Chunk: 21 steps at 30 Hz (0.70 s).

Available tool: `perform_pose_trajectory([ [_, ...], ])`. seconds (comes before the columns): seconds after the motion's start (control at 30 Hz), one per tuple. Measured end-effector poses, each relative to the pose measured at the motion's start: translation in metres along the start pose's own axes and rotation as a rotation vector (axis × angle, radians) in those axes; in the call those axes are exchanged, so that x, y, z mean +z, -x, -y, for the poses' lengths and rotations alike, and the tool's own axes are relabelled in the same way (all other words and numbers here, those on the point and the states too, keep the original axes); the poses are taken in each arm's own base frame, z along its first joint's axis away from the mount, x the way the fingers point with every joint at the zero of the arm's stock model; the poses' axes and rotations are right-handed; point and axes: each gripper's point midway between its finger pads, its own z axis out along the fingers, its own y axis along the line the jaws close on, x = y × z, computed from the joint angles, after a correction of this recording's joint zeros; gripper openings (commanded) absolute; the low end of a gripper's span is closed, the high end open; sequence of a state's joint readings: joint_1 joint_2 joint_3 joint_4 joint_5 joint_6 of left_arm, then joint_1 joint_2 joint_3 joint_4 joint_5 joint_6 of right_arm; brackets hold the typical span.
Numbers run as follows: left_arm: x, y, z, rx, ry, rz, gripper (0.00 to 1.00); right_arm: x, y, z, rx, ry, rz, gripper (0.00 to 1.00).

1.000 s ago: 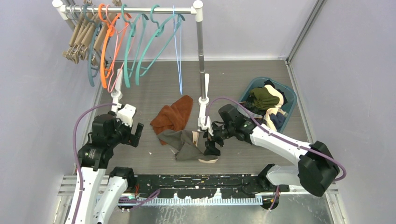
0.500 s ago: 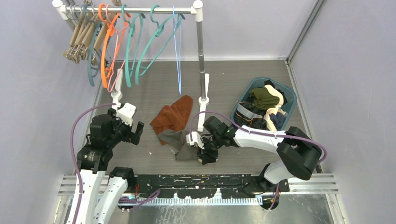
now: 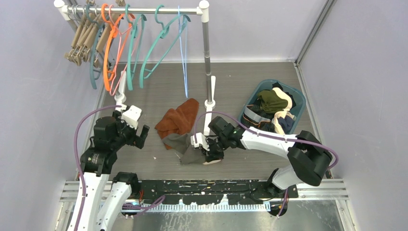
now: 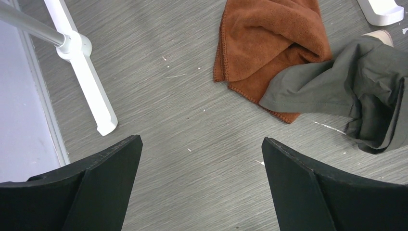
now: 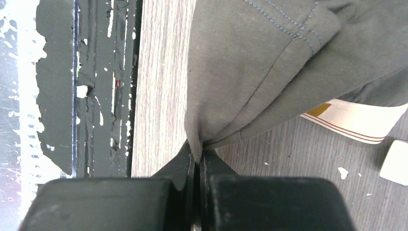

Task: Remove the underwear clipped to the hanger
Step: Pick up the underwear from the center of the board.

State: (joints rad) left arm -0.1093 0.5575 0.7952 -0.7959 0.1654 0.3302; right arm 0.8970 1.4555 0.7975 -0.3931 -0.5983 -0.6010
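A grey-green pair of underwear (image 3: 185, 144) lies crumpled on the floor, partly over a rust-brown towel (image 3: 180, 120). My right gripper (image 3: 210, 155) is shut on a pinched fold at its near edge; in the right wrist view the cloth (image 5: 269, 72) bunches into the closed jaws (image 5: 198, 156), with a cream waistband (image 5: 356, 120) showing beneath. My left gripper (image 3: 143, 137) hangs open to the left, above bare floor (image 4: 202, 139), with the underwear (image 4: 337, 89) off to its right. Several hangers (image 3: 144, 48) hang bare on the rail.
The rack's right post and white foot (image 3: 208, 122) stand just behind the right gripper; its left foot (image 4: 91, 91) is near my left gripper. A teal basket (image 3: 298, 98) with several garments sits at the right. Walls close in on both sides.
My right gripper has come down onto the underwear's near edge and closed on a fold of it. The left arm has barely moved.
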Motion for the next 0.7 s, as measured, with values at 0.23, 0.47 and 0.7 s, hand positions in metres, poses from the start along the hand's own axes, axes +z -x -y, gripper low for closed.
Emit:
perform_pose_trajectory([
  [0.23,0.001,-0.002,0.0,0.005,-0.002,-0.006,0.98,-0.03,0.021,0.008,-0.011,-0.038,0.059,0.01],
  [0.47,0.003,-0.003,-0.001,0.036,-0.001,-0.012,0.98,-0.124,0.067,0.033,-0.019,-0.228,0.312,0.01],
  [0.7,0.01,-0.004,-0.003,0.051,-0.009,-0.032,0.98,-0.235,0.092,0.047,0.014,-0.54,0.505,0.01],
])
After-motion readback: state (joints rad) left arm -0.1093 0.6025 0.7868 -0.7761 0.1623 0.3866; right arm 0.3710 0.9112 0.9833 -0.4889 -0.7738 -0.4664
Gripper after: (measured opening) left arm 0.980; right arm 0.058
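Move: The right hand, a centimetre or two over the board, already has the grey underwear pinched; the basket it is taken to lies about 18 cm ahead and 25 cm to its right, its middle some 4 cm higher. The brown cloth is around 13 cm ahead and 12 cm to the left; the rack foot's middle is roughly 20 cm straight ahead, both at board level. From the left hand the basket is about 11 cm ahead, 51 cm right and 12 cm lower. Keeping its pinch on the grey underwear, the right hand pulls it up off the board, slowly at first and then fast, rising about 22 cm while swinging some 9 cm forward and as much to the right, towards the basket. The wrist turns roughly 25 degrees clockwise and tips the fingers up nearer level. ##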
